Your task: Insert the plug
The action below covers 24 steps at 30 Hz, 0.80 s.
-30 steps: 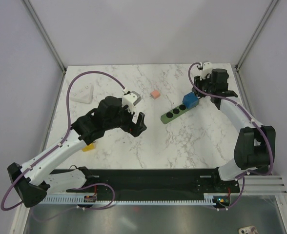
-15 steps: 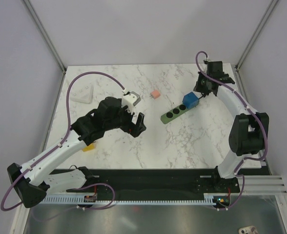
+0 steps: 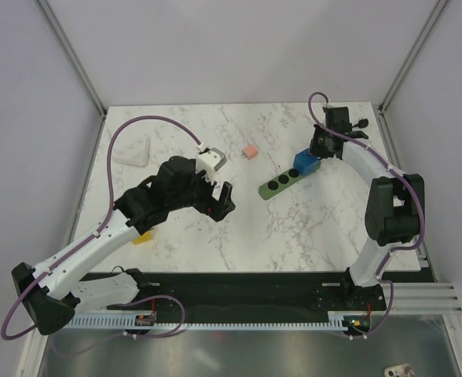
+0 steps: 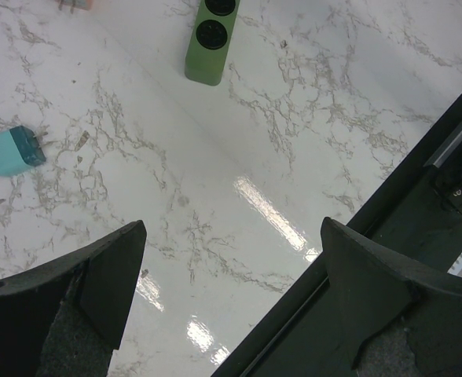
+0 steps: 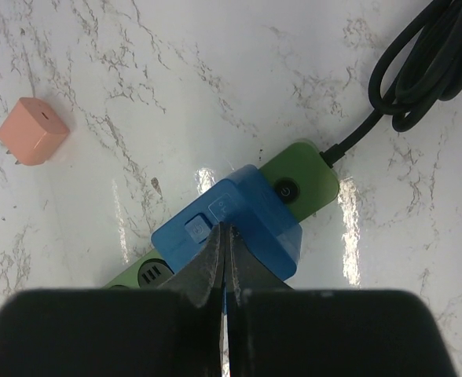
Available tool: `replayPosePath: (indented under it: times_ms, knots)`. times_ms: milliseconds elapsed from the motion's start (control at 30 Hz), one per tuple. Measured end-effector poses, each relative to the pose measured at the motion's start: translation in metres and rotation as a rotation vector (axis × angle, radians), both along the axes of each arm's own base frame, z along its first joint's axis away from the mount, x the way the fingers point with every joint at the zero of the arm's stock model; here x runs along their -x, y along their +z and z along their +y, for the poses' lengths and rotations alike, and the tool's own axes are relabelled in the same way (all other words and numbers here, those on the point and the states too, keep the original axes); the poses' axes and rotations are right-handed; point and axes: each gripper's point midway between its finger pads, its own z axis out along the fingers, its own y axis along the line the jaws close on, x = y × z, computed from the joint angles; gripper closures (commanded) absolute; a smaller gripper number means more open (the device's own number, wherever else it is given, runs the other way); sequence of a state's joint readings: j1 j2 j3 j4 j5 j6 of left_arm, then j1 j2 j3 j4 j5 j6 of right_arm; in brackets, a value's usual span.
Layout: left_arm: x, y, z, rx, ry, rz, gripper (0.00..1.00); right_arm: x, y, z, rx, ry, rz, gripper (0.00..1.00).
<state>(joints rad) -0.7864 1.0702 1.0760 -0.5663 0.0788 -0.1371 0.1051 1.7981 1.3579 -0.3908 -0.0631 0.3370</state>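
A blue plug (image 5: 251, 216) sits on top of the green power strip (image 5: 306, 184), next to its power button. From the top view the blue plug (image 3: 306, 162) is on the strip's (image 3: 280, 183) far right end. My right gripper (image 5: 221, 229) is shut with nothing between its fingers. Its tips are over the plug's top face, and I cannot tell if they touch it. My left gripper (image 4: 232, 228) hangs open and holds nothing, above bare marble near the table's front edge. The strip's near end (image 4: 211, 39) lies well ahead of it.
A pink plug (image 3: 250, 151) lies left of the strip, also in the right wrist view as the pink plug (image 5: 33, 130). A teal block (image 4: 11, 151) lies on the marble. A white triangular piece (image 3: 132, 151) is far left, a yellow piece (image 3: 143, 237) under the left arm. The strip's black cable (image 5: 419, 63) is coiled behind it.
My right gripper has gone from partly open to shut, and its wrist has shifted left over the blue plug. The plug stays on the strip. The left arm has not moved.
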Motion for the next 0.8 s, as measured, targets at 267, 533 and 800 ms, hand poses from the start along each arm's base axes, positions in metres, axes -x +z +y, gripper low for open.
replayPosePath:
  times_ms: [267, 533, 800]
  knots:
    - [-0.001, -0.001, 0.001, -0.004, 0.006, -0.002, 0.00, 0.009, 0.006, 0.006, 0.004, 0.015, 0.047, 1.00]
    - [-0.003, -0.001, 0.003, -0.009, 0.021, -0.009, 0.00, 0.019, 0.029, 0.015, -0.018, 0.043, 0.018, 0.93]
    - [-0.007, -0.003, 0.004, -0.020, 0.041, -0.013, 0.03, 0.077, 0.052, 0.035, -0.079, 0.135, -0.015, 0.10]
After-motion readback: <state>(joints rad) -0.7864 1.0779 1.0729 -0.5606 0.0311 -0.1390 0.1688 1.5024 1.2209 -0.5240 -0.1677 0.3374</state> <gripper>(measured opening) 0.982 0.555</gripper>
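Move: The blue plug stands on the power strip's far socket, directly under the right hand's shut fingertips, its middle about 1 cm ahead and 4 cm below the right hand. The strip's middle is some 5 cm to the left and 3 cm back. The black cord bundle lies about 12 cm ahead and 12 cm to the right, the pink cube 6 cm ahead and 20 cm left. From the left hand, the plug is roughly 25 cm ahead, 34 cm right and 17 cm lower. Lift the right gripper's shut fingertips free of the plug's top, easing off slowly at first. Then draw the hand back towards the base faster, some 8 cm in all, rising about 5 cm and drifting left past the plug. Spread the fingers to about half open on the way out, with only a slight counter-clockwise turn. ##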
